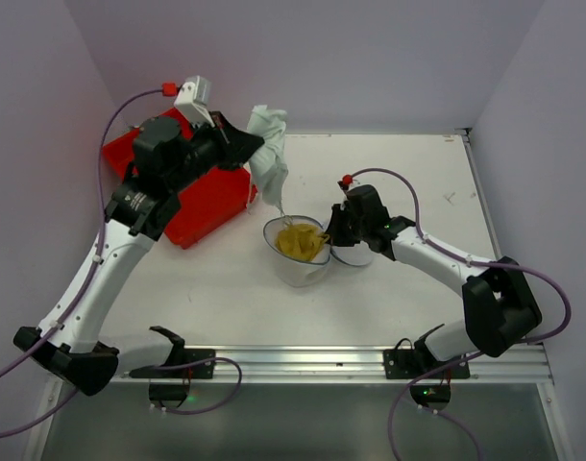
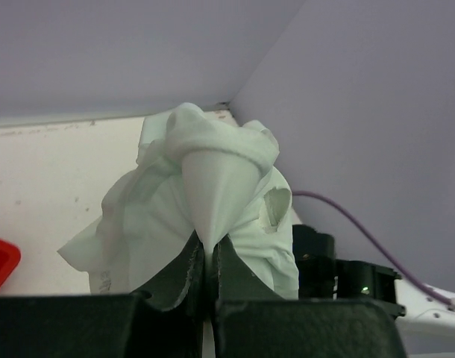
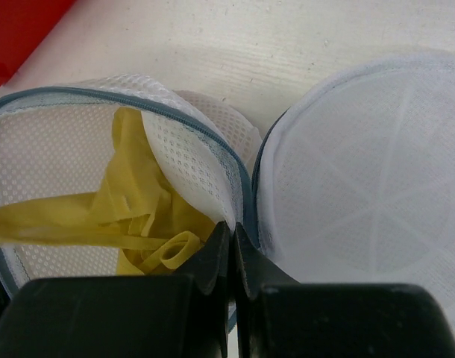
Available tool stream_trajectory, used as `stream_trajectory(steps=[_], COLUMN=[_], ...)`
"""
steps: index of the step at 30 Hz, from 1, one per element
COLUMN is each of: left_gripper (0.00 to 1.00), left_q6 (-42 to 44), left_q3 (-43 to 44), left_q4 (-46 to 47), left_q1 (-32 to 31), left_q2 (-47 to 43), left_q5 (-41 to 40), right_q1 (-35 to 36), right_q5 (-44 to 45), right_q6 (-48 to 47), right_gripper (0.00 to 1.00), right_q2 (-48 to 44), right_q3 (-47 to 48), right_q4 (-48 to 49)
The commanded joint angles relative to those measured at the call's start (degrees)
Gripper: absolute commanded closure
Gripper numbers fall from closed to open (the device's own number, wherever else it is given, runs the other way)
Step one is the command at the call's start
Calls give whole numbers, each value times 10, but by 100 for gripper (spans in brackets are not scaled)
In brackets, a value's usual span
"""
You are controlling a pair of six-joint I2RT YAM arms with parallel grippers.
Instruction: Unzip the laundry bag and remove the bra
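Observation:
The laundry bag (image 1: pixel 295 270) lies unzipped at the table's middle, its round mesh lid (image 1: pixel 354 257) flipped open to the right. A yellow strappy garment (image 1: pixel 300 240) fills the open half. My right gripper (image 1: pixel 329 236) is shut on the bag's zip rim (image 3: pixel 239 195), between the open half and the lid (image 3: pixel 377 171). My left gripper (image 1: pixel 258 146) is shut on a pale white-green bra (image 1: pixel 271 144), held up in the air behind and left of the bag. A thin strap hangs from it toward the bag. In the left wrist view the bra (image 2: pixel 212 179) bunches over the gripper (image 2: pixel 210 250).
A red tray (image 1: pixel 211 202) sits at the back left, under the left arm. Purple walls close in the table at the back and both sides. The metal rail with the arm bases (image 1: pixel 303 360) runs along the near edge.

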Motion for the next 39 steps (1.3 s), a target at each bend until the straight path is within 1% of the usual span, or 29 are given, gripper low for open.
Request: stream_trajectory(steps=[1, 2, 4, 5, 7, 9, 11, 13, 14, 15, 17, 20, 22, 23, 25, 26, 28, 33, 37, 38, 39], left_gripper=[98, 98, 98, 98, 98, 97, 97, 97, 97, 97, 98, 97, 97, 97, 97, 97, 97, 97, 97, 97, 97], left_q6=[-3, -3, 0, 2, 6, 21, 34, 39, 42, 45, 53, 78, 95, 115, 133, 143, 155, 160, 156, 152, 150], left_q3=[114, 160, 191, 197, 175, 117, 72, 47, 21, 9, -5, 4, 11, 17, 23, 33, 43, 85, 115, 125, 127], left_q4=[36, 33, 33, 38, 58, 62, 38, 18, 17, 18, 15, 10, 24, 33, 61, 69, 99, 140, 180, 186, 191], left_q1=[3, 3, 0, 0, 0, 0, 3, 12, 16, 30, 49, 83, 100, 106, 127, 136, 167, 230, 262, 264, 271], left_q2=[22, 41, 47, 39, 21, -3, -3, 2, 2, 1, 3, 22, 35, 52, 71, 96, 124, 242, 333, 368, 382], left_q5=[62, 96, 105, 101, 83, 33, -19, -41, -63, -77, -122, -188, -224, -256, -277, -285, -284, -297, -288, -283, -282], right_q1=[-1, -1, -1, -2, -1, -2, -1, -2, -1, -1, -2, -2, -2, -1, -1, -1, -2, -1, -2, -2, -1], right_q5=[-19, -19, -18, -16, -10, -10, -12, -15, -16, -17, -17, -20, -22, -24, -25, -25, -27, -30, -41, -44, -45], right_q6=[4, 5, 5, 5, 6, 4, 5, 5, 5, 5, 4, 3, 1, 1, -1, -3, -3, -5, -15, -16, -17], right_gripper=[100, 100, 100, 100, 100, 100, 100, 100, 100, 100, 100, 100, 100, 100, 100, 100, 100, 100, 100, 100, 100], right_q2=[0, -3, -6, -11, -12, -11, -8, -6, -7, -10, -14, -18, -19, -20, -22, -24, -26, -38, -37, -36, -36], right_q3=[3, 1, -1, -4, -6, -6, -6, -6, -6, -7, -9, -11, -12, -12, -14, -15, -16, -18, -16, -15, -15], right_q4=[30, 31, 32, 34, 35, 35, 35, 35, 35, 35, 35, 34, 33, 33, 33, 32, 29, 27, 35, 33, 33])
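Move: The red bin, where I am taking the white bra my left hand already holds, has its middle about 22 cm ahead of that hand, 27 cm to its left and 39 cm below. The laundry bag with the yellow garment in it lies some 10 cm to that hand's right, about 3 cm back and 33 cm down. From my right hand, shut on the bag's rim, the bin is roughly 23 cm ahead, 44 cm left and 8 cm lower. I keep the bra pinched in my left hand and first lift it about 12 cm, drawing its trailing strap up from the bag's mouth. Then I swing it left and forward, some 25 cm each way, to above the red bin, sinking and turning the wrist counter-clockwise about 50 degrees. My right hand stays put, still pinching the bag's rim. ##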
